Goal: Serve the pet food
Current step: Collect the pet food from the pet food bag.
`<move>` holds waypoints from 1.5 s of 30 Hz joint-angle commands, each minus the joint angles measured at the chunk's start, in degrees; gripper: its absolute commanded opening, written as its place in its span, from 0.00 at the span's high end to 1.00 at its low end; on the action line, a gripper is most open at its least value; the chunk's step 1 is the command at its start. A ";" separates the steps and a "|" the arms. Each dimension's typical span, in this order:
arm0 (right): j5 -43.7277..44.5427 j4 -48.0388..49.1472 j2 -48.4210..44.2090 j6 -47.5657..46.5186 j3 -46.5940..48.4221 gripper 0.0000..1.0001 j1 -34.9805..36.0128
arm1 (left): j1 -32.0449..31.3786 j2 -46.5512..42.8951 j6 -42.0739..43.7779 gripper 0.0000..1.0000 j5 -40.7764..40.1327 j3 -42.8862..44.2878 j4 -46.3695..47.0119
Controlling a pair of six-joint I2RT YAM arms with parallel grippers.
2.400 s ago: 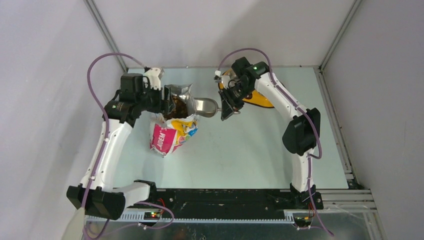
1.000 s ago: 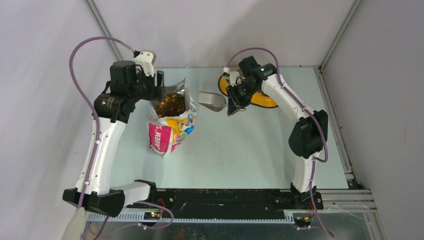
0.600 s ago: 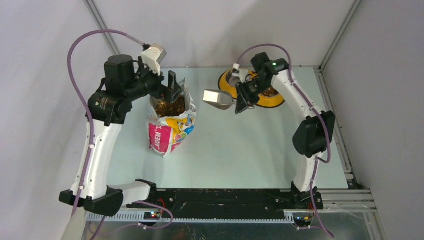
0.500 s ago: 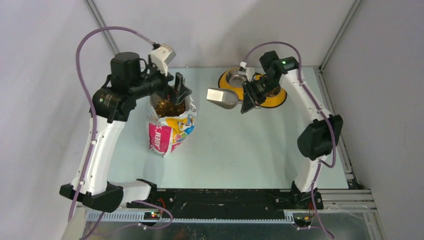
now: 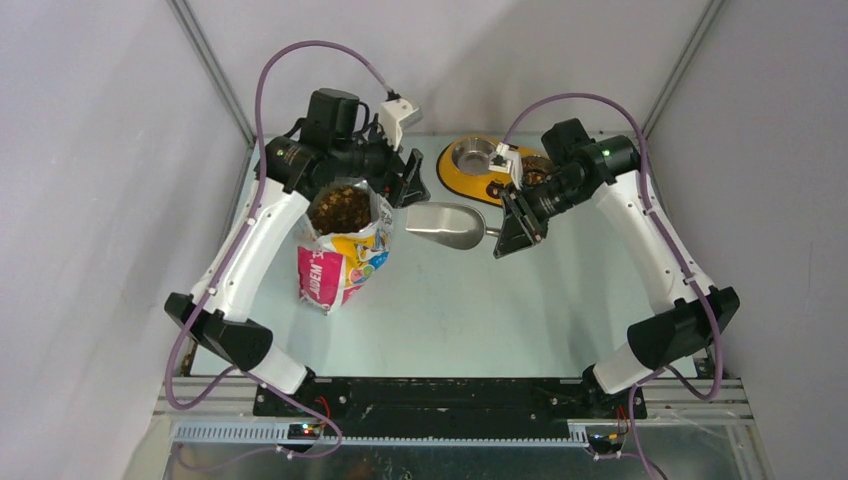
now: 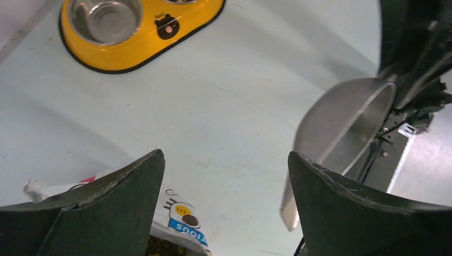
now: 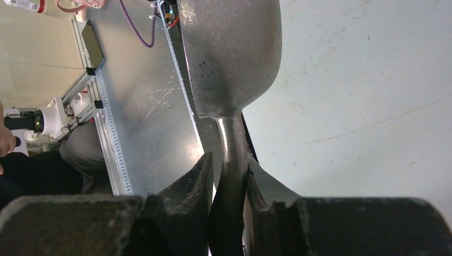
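The pet food [image 5: 342, 208] shows as brown kibble in the open top of the white-orange-pink bag [image 5: 340, 265], which stands left of centre. My left gripper [image 5: 408, 185] hangs open just right of the bag's mouth with nothing between its fingers; in the left wrist view, the gripper [image 6: 225, 157] looks down on the bag's edge [image 6: 181, 221]. The grey metal scoop [image 5: 450, 225] hovers right of the bag with no kibble showing in it. My right gripper [image 5: 505, 235] is shut on its handle [image 7: 232, 154]. More kibble [image 5: 537, 172] lies in the feeder's right bowl.
The yellow double-bowl feeder [image 5: 470, 185] lies at the back centre, its left steel bowl [image 5: 473, 155] bare, also in the left wrist view [image 6: 106, 18]. The right arm partly covers the feeder's right bowl. The enclosure walls stand close at the back and sides.
My left gripper let go of the bag's left rim, opened wide and swung across to the bag's right side. The right arm lifted the scoop and moved it a little to the right.
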 commanded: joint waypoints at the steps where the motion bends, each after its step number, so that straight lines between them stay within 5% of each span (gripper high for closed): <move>1: -3.24 3.26 -1.59 -0.05 -0.45 1.00 -0.25 | -1.45 -1.66 1.24 0.08 6.09 1.78 -1.76; 17: -3.48 2.97 1.59 -1.92 -0.66 1.00 0.35 | -1.19 -5.60 0.61 0.04 11.74 -5.28 -0.46; 26: -6.29 2.91 0.75 -1.78 0.98 1.00 0.14 | -2.19 -4.51 1.36 0.07 6.98 -8.89 0.69; 28: -6.58 2.91 0.47 -1.74 1.14 1.00 0.16 | -2.20 -4.06 1.11 0.15 7.33 -8.76 0.70; 37: -9.59 5.90 -0.61 0.31 1.12 1.00 -0.65 | -2.20 -2.92 -1.85 0.97 6.80 -8.33 1.89; 45: -14.76 18.65 -3.89 10.62 -3.99 0.97 -5.30 | -1.15 -4.80 -6.42 1.00 6.50 -12.39 6.14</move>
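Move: The scoop, its handle held in the right hand, has its bowl about 5 cm back and 5 cm to the right of the left hand, some 3 cm lower. The open pet food bag stands about 14 cm to the left hand's left, 6 cm back and some 22 cm below; the yellow bowl tray lies 6 cm ahead, 17 cm to its right and roughly 30 cm below. From the right hand the scoop bowl is about 9 cm left, 1 cm ahead and about 1 cm higher. The left fingers close from wide open and pinch the lip end of the scoop bowl, after that hand has drawn back about 5 cm, first rising slightly, then sinking onto the rim. The right hand keeps its grip on the handle, almost still at first; once the pinch is made it eases forward some 2 cm and rises slightly, rolling its left side up a few degrees. ##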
